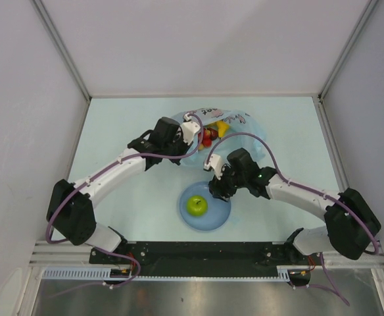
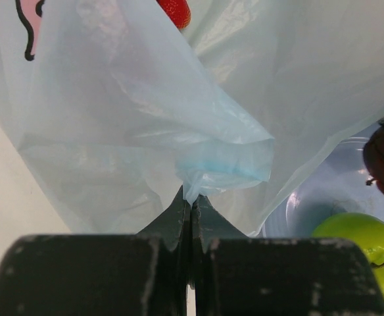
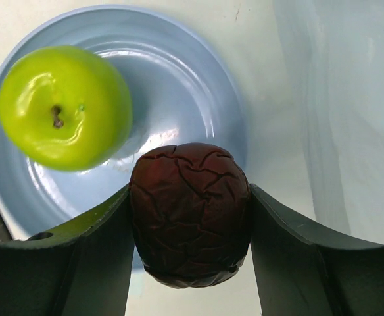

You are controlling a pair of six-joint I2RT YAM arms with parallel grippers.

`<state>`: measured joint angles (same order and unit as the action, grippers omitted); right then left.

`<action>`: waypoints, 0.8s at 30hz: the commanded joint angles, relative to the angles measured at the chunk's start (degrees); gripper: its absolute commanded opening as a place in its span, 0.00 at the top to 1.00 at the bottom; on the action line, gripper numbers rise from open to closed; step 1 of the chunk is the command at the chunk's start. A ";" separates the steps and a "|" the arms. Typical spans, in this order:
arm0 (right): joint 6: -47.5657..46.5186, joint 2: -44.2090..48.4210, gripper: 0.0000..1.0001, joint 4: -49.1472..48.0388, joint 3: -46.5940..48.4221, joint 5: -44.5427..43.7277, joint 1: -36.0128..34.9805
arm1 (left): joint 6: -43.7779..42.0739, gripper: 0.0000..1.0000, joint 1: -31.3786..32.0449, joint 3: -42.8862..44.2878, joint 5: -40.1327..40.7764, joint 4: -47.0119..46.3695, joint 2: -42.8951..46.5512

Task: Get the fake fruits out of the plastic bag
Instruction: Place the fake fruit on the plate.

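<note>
The light-blue plastic bag lies at the table's middle back, with red and yellow fruits showing at its mouth. My left gripper is shut on a fold of the bag and holds it up. A green apple sits on the round light-blue plate. My right gripper is shut on the dark red-purple fruit and holds it above the plate's far right rim. The apple also shows in the right wrist view and the left wrist view.
White walls with metal corner posts enclose the pale table on three sides. The black arm rail runs along the near edge. Purple cables loop over both arms.
</note>
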<state>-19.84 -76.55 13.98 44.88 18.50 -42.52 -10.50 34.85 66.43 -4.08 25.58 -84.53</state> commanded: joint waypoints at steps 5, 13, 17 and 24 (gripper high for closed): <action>-5.55 -5.27 0.92 -10.90 0.20 -2.60 -3.70 | 0.22 1.00 -0.40 -0.60 -2.07 -1.24 2.79; -9.78 -9.49 0.78 -12.57 0.20 -1.72 -5.29 | 0.92 1.00 -0.57 -0.52 -3.75 -1.76 1.92; -10.49 -8.62 0.25 -12.40 0.29 -2.59 -5.73 | 1.18 1.00 -1.01 -0.43 -3.75 -1.94 1.91; -17.24 -2.56 0.00 -2.93 2.66 -2.95 -5.64 | 1.89 1.00 -1.54 -1.22 -4.62 -1.68 2.00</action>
<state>-32.12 -84.53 6.33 44.86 15.57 -47.92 -9.96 33.82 65.63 -6.85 24.86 -84.20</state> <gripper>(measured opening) 0.987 0.006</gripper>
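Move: The right hand still grips the dark red fruit over the plate's outer right part; the plate's middle lies about 5 cm to its left, 5 cm back and some 6 cm below. The green apple already sits on the plate, roughly 8 cm left and 5 cm back, 3 cm lower. The open bag's middle is around 18 cm straight ahead, 4 cm down. From the left hand, the plate's middle is some 15 cm back, 7 cm right and 12 cm down. The right hand sets the dark red fruit on the plate beside the apple and lets go, having carried it about 3.5 cm left and as far down. The wrist turns some 10 degrees counter-clockwise; the fingers spread wide only once the descent is done, and the hand then starts to rise slightly. The left hand stays put, still pinching the bag's edge. ##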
